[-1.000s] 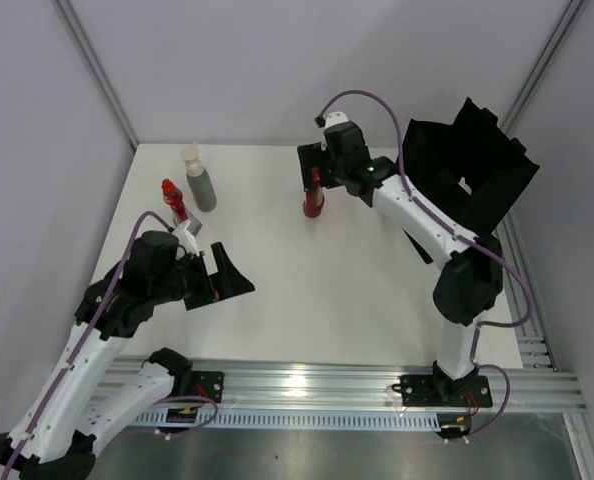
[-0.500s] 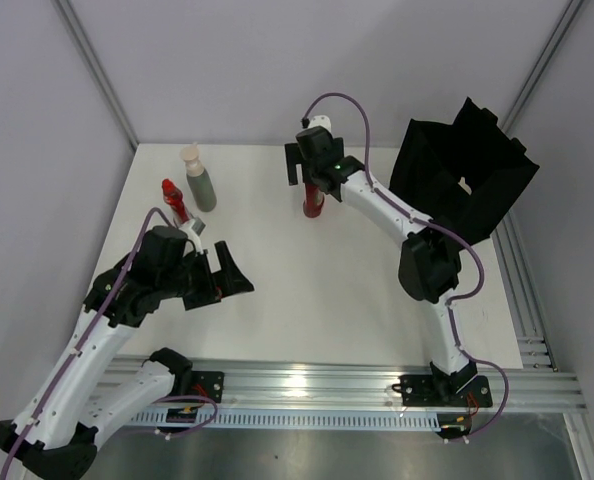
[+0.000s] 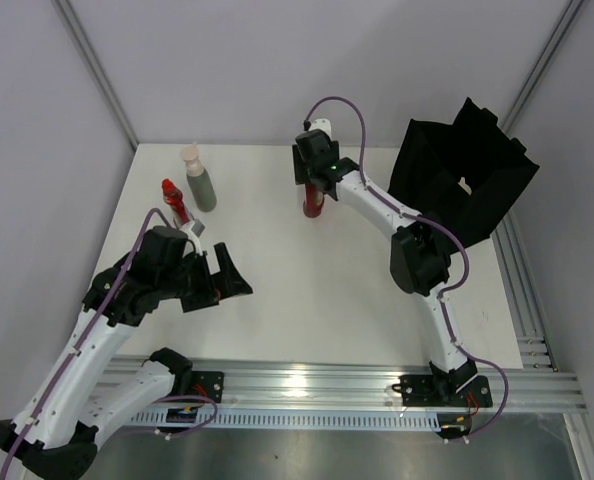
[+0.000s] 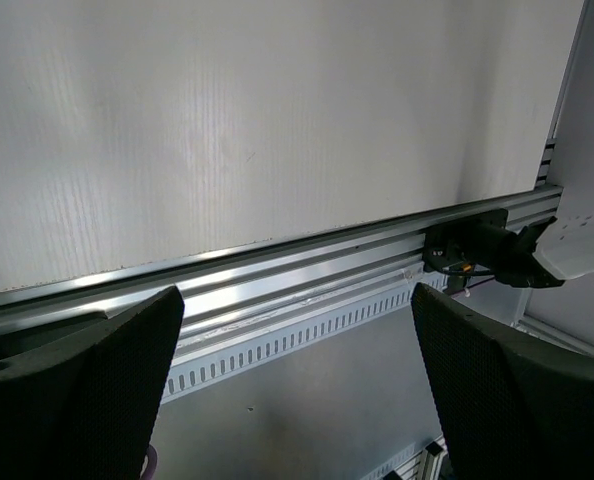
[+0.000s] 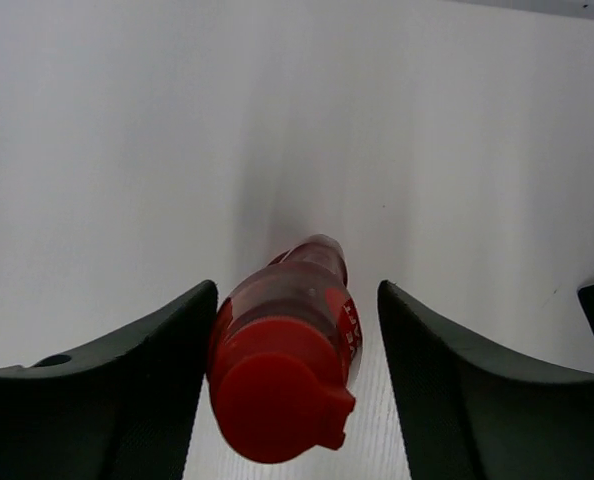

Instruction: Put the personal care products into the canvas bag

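Observation:
The all-red bottle (image 3: 313, 203) (image 5: 287, 350) stands upright at the back middle of the white table. My right gripper (image 3: 313, 176) (image 5: 297, 292) is lowered over it from above with a finger on each side. The left finger touches the bottle; a gap shows at the right finger, so the gripper is open. A grey-green bottle with a cream cap (image 3: 199, 185) and a smaller red-capped bottle (image 3: 174, 201) stand at the back left. My left gripper (image 3: 228, 275) (image 4: 295, 300) hovers open and empty near them, facing the table's near edge. The black canvas bag (image 3: 467, 175) sits at the back right.
An aluminium rail (image 3: 327, 385) (image 4: 277, 270) runs along the near edge, carrying both arm bases. Grey walls close in the table at the back and sides. The right arm's elbow (image 3: 417, 258) hangs over the table between the red bottle and the bag.
My right gripper has come down around the red bottle and its fingers have narrowed towards it. The right elbow has swung left. The left arm has barely moved.

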Robot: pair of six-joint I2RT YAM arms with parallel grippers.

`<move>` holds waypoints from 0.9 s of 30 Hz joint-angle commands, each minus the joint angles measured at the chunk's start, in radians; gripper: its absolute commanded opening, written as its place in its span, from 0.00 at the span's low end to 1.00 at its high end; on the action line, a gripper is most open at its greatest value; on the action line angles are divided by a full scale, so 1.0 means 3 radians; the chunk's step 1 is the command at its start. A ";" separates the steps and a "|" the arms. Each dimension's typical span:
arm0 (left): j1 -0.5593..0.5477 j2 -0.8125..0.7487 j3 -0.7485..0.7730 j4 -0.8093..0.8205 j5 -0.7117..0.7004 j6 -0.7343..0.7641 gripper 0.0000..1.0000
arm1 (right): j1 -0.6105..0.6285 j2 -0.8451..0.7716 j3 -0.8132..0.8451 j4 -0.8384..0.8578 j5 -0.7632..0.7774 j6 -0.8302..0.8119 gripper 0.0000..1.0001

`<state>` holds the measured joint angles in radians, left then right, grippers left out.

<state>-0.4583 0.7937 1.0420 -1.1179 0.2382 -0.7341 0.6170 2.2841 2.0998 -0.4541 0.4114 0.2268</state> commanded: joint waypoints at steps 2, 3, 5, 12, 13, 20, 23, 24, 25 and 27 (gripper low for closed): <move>-0.0016 -0.0053 0.0086 -0.0022 -0.0017 -0.0033 0.99 | -0.0088 -0.0020 0.0139 0.0189 0.0060 -0.0004 0.61; -0.0011 -0.0058 0.0091 -0.0022 -0.0017 -0.0033 0.99 | -0.0103 -0.0025 0.0129 0.0205 0.0045 -0.0025 0.56; -0.0016 -0.0063 0.0080 -0.0032 -0.0022 -0.0028 0.99 | -0.0149 -0.0081 0.0042 0.0266 -0.0036 -0.0030 0.45; -0.0016 -0.0099 0.0014 -0.0001 0.0004 -0.0038 0.99 | -0.0242 -0.0260 -0.0229 0.0363 -0.0210 -0.0081 0.22; -0.0016 -0.0099 0.0009 0.0009 0.0019 -0.0043 0.99 | -0.0242 -0.0276 -0.0245 0.0373 -0.0241 -0.0101 0.16; -0.0011 -0.0084 0.0019 0.0060 0.0024 -0.0033 0.99 | -0.0242 -0.0465 -0.0189 0.0277 -0.0456 -0.0321 0.00; -0.0016 -0.0084 -0.0006 0.0111 0.0039 -0.0033 0.99 | -0.0267 -0.0644 -0.0097 0.0154 -0.0543 -0.0372 0.00; -0.0016 -0.0084 -0.0022 0.0126 0.0060 -0.0033 0.99 | -0.0287 -0.0700 -0.0086 0.0113 -0.0558 -0.0393 0.00; -0.0016 -0.0074 -0.0032 0.0157 0.0065 -0.0033 0.99 | -0.0298 -0.0802 -0.0061 0.0012 -0.0614 -0.0398 0.00; -0.0016 -0.0074 -0.0047 0.0193 0.0095 -0.0033 0.99 | -0.0338 -0.0879 0.0021 -0.0162 -0.0696 -0.0368 0.00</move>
<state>-0.4583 0.7719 1.0382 -1.1065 0.2417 -0.7349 0.5362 2.1883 2.0296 -0.4992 0.2382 0.1383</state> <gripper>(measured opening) 0.993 0.557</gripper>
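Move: The red bottle stands upright between the right hand's open fingers, its middle some 4 cm below the hand point and hardly ahead of it; from the left hand it is about 40 cm ahead, 17 cm to the right and 12 cm lower. The black canvas bag lies about 34 cm to the right of the right hand and 2 cm back. The grey pump bottle is some 26 cm to that hand's left and 1 cm farther out, the other red bottle about 31 cm left and 3 cm back. Around the red bottle's upper body the right fingers close from both sides and pinch it, while the right hand slides about 2 cm forward and 2.5 cm right. Keeping its grip, the hand then draws back some 2.5 cm, edging on rightward towards the bag and rising about a centimetre as it turns slightly counter-clockwise. ##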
